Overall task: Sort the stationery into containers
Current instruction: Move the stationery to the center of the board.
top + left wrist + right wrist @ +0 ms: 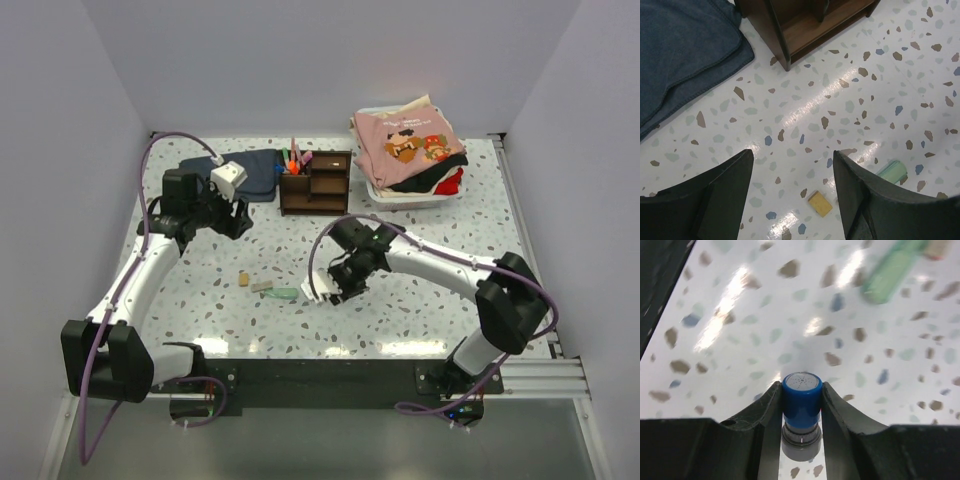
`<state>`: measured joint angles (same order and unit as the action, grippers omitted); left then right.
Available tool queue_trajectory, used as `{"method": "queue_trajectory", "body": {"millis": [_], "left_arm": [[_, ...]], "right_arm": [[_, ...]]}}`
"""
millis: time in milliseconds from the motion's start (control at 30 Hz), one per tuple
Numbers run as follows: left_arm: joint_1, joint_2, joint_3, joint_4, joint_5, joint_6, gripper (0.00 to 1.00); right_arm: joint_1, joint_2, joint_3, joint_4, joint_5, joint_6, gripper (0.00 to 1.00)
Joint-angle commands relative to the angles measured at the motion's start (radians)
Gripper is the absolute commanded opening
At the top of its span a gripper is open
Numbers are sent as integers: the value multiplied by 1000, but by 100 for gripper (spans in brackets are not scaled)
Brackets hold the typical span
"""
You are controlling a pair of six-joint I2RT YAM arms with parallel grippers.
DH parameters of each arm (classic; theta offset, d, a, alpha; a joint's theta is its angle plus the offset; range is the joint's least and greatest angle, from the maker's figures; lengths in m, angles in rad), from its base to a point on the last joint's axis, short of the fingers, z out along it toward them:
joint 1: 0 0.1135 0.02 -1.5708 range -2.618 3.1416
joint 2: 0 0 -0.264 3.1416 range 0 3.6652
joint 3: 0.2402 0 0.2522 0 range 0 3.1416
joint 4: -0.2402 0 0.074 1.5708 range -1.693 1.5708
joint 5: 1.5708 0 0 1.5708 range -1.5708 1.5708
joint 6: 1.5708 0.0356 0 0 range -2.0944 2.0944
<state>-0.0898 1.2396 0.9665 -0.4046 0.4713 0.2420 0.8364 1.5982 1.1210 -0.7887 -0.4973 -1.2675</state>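
Observation:
My right gripper [801,386] is shut on a tiny blue-capped bottle [801,397], which it holds just above the speckled table, left of centre [330,288]. A green tube [889,271] lies beyond it, blurred. The left gripper [792,155] hangs open and holds nothing, in front of the dark brown wooden organiser [805,25]. Below its fingers lie a tan eraser [820,203] and the green tube [892,171]. In the top view the organiser [316,182] stands at the back with coloured pens [293,160] upright in its left compartment. The tan eraser [244,280] and green tube [284,293] lie mid-table.
A dark blue folded cloth [250,172] lies left of the organiser, also seen in the left wrist view [685,50]. A white bin [412,197] holding pink clothes sits at the back right. White walls close in the table on three sides.

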Motion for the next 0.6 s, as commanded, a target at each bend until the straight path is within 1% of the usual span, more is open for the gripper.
{"method": "queue_trajectory", "body": {"millis": [0, 33, 67, 100, 133, 167, 200, 233, 267, 300, 367, 400, 433, 567], "left_arm": [[15, -16, -8, 52, 33, -33, 70], [16, -11, -11, 55, 38, -36, 70], [19, -6, -14, 58, 44, -41, 70], [21, -2, -14, 56, 46, -46, 69], [25, 6, -9, 53, 47, -47, 70], [27, 11, -8, 47, 52, -47, 70], [28, 14, -5, 33, 52, -44, 70], [28, 18, 1, 29, 53, -41, 69], [30, 18, 1, 24, 53, -40, 69], [30, 20, 0, 23, 56, -37, 69], [32, 21, -11, 27, 59, -35, 69], [33, 23, -14, 35, 64, -36, 69], [38, 27, -23, 38, 69, -41, 69], [44, 49, -28, 44, 95, -44, 68]], "right_arm": [[-111, -3, -15, 489, -277, 581, 0], [-144, -18, -67, 635, -280, 831, 0], [-152, -21, -158, 766, -258, 921, 0], [-154, -18, -190, 957, -239, 977, 0], [-152, -18, -219, 1053, -218, 1063, 0], [-152, -9, -280, 1154, -189, 1114, 0], [-152, -1, -300, 1300, -103, 1157, 0], [-152, 12, -306, 1339, -75, 1209, 0], [-152, 29, -306, 1365, -55, 1226, 0], [-151, 35, -312, 1432, -15, 1240, 0], [-151, 39, -349, 1514, 3, 1252, 0], [-151, 42, -360, 1583, 8, 1246, 0], [-142, 42, -378, 1611, 49, 1232, 0], [-119, 66, -426, 1756, 133, 1186, 0]]}}
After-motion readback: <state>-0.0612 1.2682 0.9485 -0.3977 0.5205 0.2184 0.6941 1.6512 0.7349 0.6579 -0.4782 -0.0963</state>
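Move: The blue-capped bottle is already in the right fingers. The middle of the board, where it is being taken, lies about 12 cm ahead of that hand, 5 cm to its left and 8 cm below. The wooden organizer stands some 27 cm ahead and 8 cm left, the green bottle level with the hand and 16 cm left. From the left hand, the board's middle is about 5 cm back, 20 cm right and 17 cm below. The blue-capped bottle, still pinched, is carried by the right hand about 11 cm forward and 7 cm left, towards the organizer and the board's middle; its height dips after an early lift, then rises to end some 4 cm higher. The wrist turns clockwise and swings the fingers up from steeply down to nearly level, pointing left. ##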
